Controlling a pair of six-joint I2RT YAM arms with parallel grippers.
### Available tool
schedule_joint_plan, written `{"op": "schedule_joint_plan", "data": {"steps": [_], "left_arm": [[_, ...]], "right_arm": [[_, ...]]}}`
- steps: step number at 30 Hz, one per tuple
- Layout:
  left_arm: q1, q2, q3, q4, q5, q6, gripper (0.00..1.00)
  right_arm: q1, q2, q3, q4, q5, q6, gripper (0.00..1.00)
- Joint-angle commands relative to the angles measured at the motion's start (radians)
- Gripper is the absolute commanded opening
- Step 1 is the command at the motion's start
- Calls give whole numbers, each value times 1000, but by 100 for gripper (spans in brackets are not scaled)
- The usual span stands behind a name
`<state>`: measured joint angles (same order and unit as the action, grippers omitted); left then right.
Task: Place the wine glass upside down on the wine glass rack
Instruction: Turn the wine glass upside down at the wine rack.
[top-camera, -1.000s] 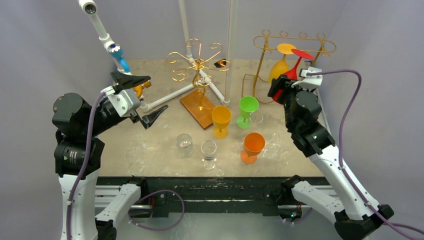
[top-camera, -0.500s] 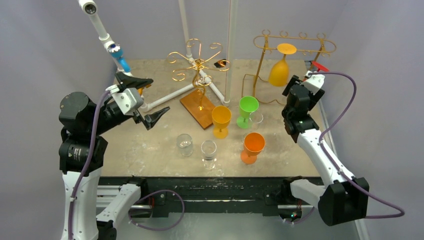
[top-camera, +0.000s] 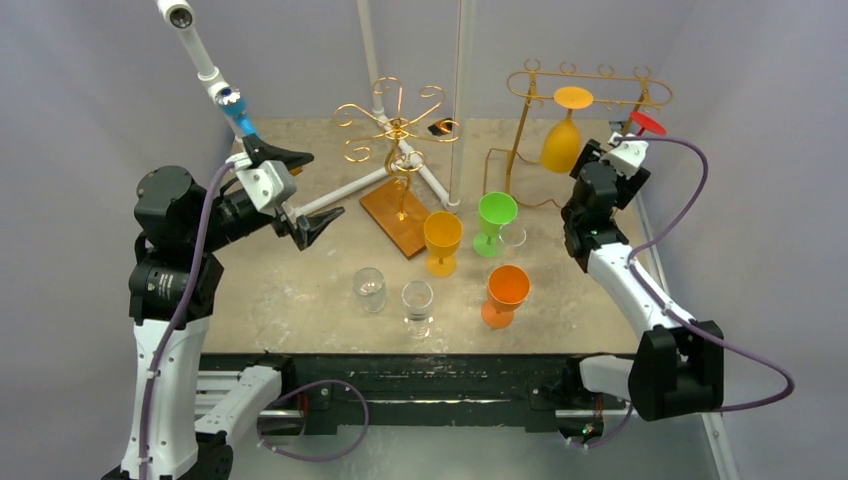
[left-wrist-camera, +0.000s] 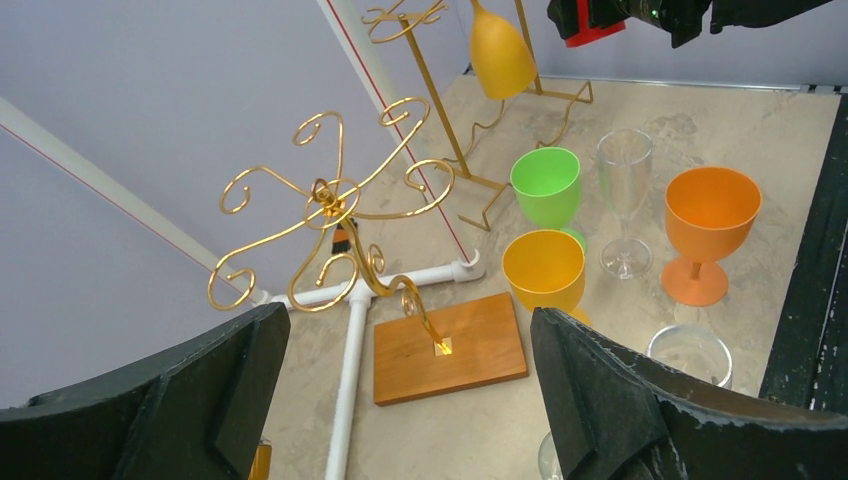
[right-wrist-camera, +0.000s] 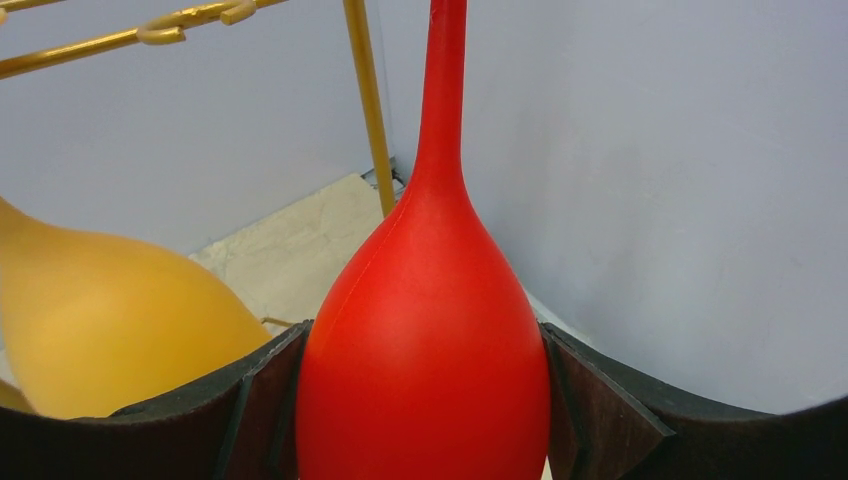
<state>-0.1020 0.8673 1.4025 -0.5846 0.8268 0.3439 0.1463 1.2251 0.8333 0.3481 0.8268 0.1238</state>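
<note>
A red wine glass (right-wrist-camera: 425, 360) is held upside down, stem pointing up, with my right gripper (right-wrist-camera: 425, 340) shut on its bowl. In the top view its red foot (top-camera: 648, 122) sits just past the right end of the gold wine glass rack (top-camera: 590, 78), with the right gripper (top-camera: 612, 160) below it. A yellow glass (top-camera: 560, 145) hangs upside down from the rack and shows to the left of the red one (right-wrist-camera: 100, 320). My left gripper (top-camera: 300, 190) hovers open and empty at the left, facing the table (left-wrist-camera: 410, 330).
A gold spiral rack (top-camera: 395, 125) stands on a wooden base (top-camera: 400, 215) at mid-table, by white pipes (top-camera: 330, 198). Yellow (top-camera: 442, 240), green (top-camera: 496, 215) and orange (top-camera: 507, 290) goblets and clear glasses (top-camera: 369, 288) (top-camera: 418, 305) (top-camera: 513, 238) stand in front. The right wall is close.
My right arm has carried the red glass from in front of the rack out to its right end. The left arm has come down a little and shifted slightly right, still open.
</note>
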Motion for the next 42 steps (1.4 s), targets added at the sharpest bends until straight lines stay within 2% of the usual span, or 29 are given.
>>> {"op": "schedule_joint_plan", "data": {"steps": [1, 12, 20, 24, 33, 42], "left_arm": [[4, 10, -12, 48, 15, -3, 100], [3, 36, -24, 65, 29, 25, 100], [2, 38, -61, 86, 47, 38, 100], [2, 25, -87, 86, 57, 47, 100], [1, 13, -110, 59, 58, 88, 100], [-2, 20, -108, 41, 52, 112, 100]], "right_arm": [[-10, 47, 30, 200, 88, -101, 0], [-13, 244, 64, 567, 219, -384, 0], [-14, 305, 19, 950, 269, -617, 0], [-17, 340, 44, 1009, 277, -662, 0], [-20, 396, 66, 962, 240, -666, 4], [-27, 463, 88, 998, 234, -700, 6]]}}
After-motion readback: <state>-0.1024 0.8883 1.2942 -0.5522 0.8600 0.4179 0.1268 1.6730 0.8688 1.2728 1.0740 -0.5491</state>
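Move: The red glass is already upside down in the right hand; the rack's near right-end hook lies about 5 cm ahead, 5 cm right and 12 cm above that hand. The hanging yellow glass is roughly 5 cm ahead, 8 cm left and 2 cm up; the rack's right post about 9 cm ahead, 5 cm right and 3 cm up. From the left hand the hook is some 22 cm ahead, 53 cm right and 5 cm lower. Right hand carries the held red glass about 5 cm right-forward towards the hook, turning clockwise and upright; left sinks slightly. ##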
